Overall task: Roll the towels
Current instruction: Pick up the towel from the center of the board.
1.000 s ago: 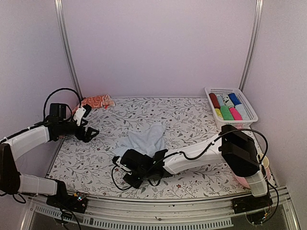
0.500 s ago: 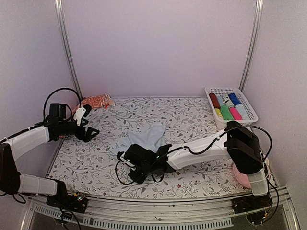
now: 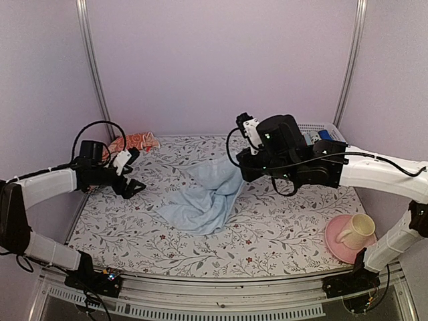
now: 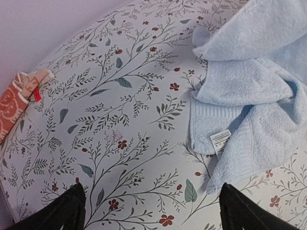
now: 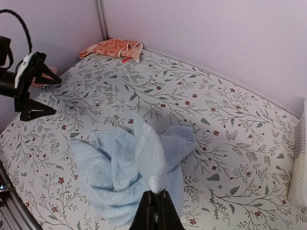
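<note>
The light blue towel (image 3: 200, 200) lies crumpled mid-table, one corner pulled up into a peak. My right gripper (image 3: 242, 176) hangs above the table, shut on that raised corner (image 5: 156, 194); the rest of the cloth (image 5: 110, 163) drapes down to the surface. The orange-red towel (image 3: 136, 141) with white prints lies bunched in the far left corner (image 5: 112, 48). My left gripper (image 3: 136, 172) is low over the table's left side, open, with nothing between its fingers (image 4: 151, 206). The blue towel's labelled edge (image 4: 225, 139) is just right of it, and the orange-red towel (image 4: 12, 103) lies far left.
A white basket (image 3: 326, 127) of rolled coloured towels stands at the back right, partly behind my right arm. A pink plate (image 3: 338, 249) carrying a cream cup (image 3: 358, 227) sits at the front right. Purple walls close in the back and sides.
My right gripper has shut on the blue towel and swung up and back from the front of the table, lifting a corner and dragging the cloth. The left gripper shifted slightly right.
</note>
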`<state>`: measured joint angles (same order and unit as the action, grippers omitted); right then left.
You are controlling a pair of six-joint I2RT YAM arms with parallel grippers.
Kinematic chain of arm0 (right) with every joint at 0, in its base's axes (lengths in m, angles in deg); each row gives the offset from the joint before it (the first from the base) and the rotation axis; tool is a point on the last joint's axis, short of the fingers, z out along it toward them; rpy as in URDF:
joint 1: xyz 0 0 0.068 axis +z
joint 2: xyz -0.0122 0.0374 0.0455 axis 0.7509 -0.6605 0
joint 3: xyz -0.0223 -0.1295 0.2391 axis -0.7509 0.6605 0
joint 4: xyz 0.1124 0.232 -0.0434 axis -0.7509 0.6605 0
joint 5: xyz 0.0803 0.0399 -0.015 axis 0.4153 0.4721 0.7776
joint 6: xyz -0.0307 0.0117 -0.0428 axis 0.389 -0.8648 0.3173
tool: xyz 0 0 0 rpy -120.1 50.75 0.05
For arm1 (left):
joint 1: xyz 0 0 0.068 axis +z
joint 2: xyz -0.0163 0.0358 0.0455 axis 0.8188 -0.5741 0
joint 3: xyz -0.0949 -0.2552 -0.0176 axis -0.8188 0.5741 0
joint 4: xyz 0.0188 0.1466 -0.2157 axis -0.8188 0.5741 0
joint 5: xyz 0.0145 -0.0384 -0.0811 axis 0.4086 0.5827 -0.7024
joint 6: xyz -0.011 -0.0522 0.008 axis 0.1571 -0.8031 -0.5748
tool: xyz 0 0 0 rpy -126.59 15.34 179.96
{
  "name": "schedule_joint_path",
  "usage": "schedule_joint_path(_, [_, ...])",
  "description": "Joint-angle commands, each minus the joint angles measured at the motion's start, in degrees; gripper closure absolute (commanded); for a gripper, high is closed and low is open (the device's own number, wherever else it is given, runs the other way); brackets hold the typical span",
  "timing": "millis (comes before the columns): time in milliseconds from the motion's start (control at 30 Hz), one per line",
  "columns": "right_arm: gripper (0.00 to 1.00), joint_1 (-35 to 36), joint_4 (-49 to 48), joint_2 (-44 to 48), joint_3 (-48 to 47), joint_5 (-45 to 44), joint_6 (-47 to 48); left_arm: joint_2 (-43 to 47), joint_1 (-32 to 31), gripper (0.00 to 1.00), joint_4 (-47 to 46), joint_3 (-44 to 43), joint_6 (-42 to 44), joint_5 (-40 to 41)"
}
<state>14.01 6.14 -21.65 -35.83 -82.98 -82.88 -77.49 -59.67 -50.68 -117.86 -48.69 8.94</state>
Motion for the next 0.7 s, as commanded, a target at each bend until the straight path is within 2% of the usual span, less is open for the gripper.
schedule_joint_path(0, [0.98,-3.27,1.43,3.87,4.75,-4.96,-2.41,-2.78,-5.42,0.03,-1.28,-2.89,3.00,3.20])
schedule_joint_path(233, [0.98,-8.42,5.58,9.72,10.87,-12.78,-6.98,-11.80,-14.99,0.03,-1.63,-8.83,2.51,10.18])
schedule_joint_path(400, [0.98,-10.40,6.88,14.05,15.47,-16.25,-10.28,-18.12,-17.52,0.03,1.63,-14.25,1.01,11.37])
schedule_joint_path(667, [0.98,-13.99,8.19,22.52,20.42,-21.30,-13.27,-15.87,-18.93,0.03,2.06,-10.59,6.15,10.24])
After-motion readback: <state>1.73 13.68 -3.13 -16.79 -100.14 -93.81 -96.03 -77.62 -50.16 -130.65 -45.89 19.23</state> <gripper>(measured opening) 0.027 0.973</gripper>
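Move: The right gripper already holds the light-blue towel's raised edge. The towel's bulk lies some 26 cm below it, about 16 cm left and 12 cm ahead. The roll basket stands roughly 38 cm right and 36 cm ahead of the right hand, and the pink plate about 40 cm right and 4 cm nearer the base. From the open left gripper, the towel's left end lies around 11 cm right, 5 cm ahead and 12 cm below; the red bowl is about 24 cm left and 17 cm ahead. Keep the towel pinched in the shut right gripper and draw it about 19 cm to the right towards the basket side, sinking slightly while swinging the wrist some 30 degrees clockwise. At the same time bring the open left gripper about 10 cm right and down over the towel's left end, turning a little clockwise; don't close or touch yet. ##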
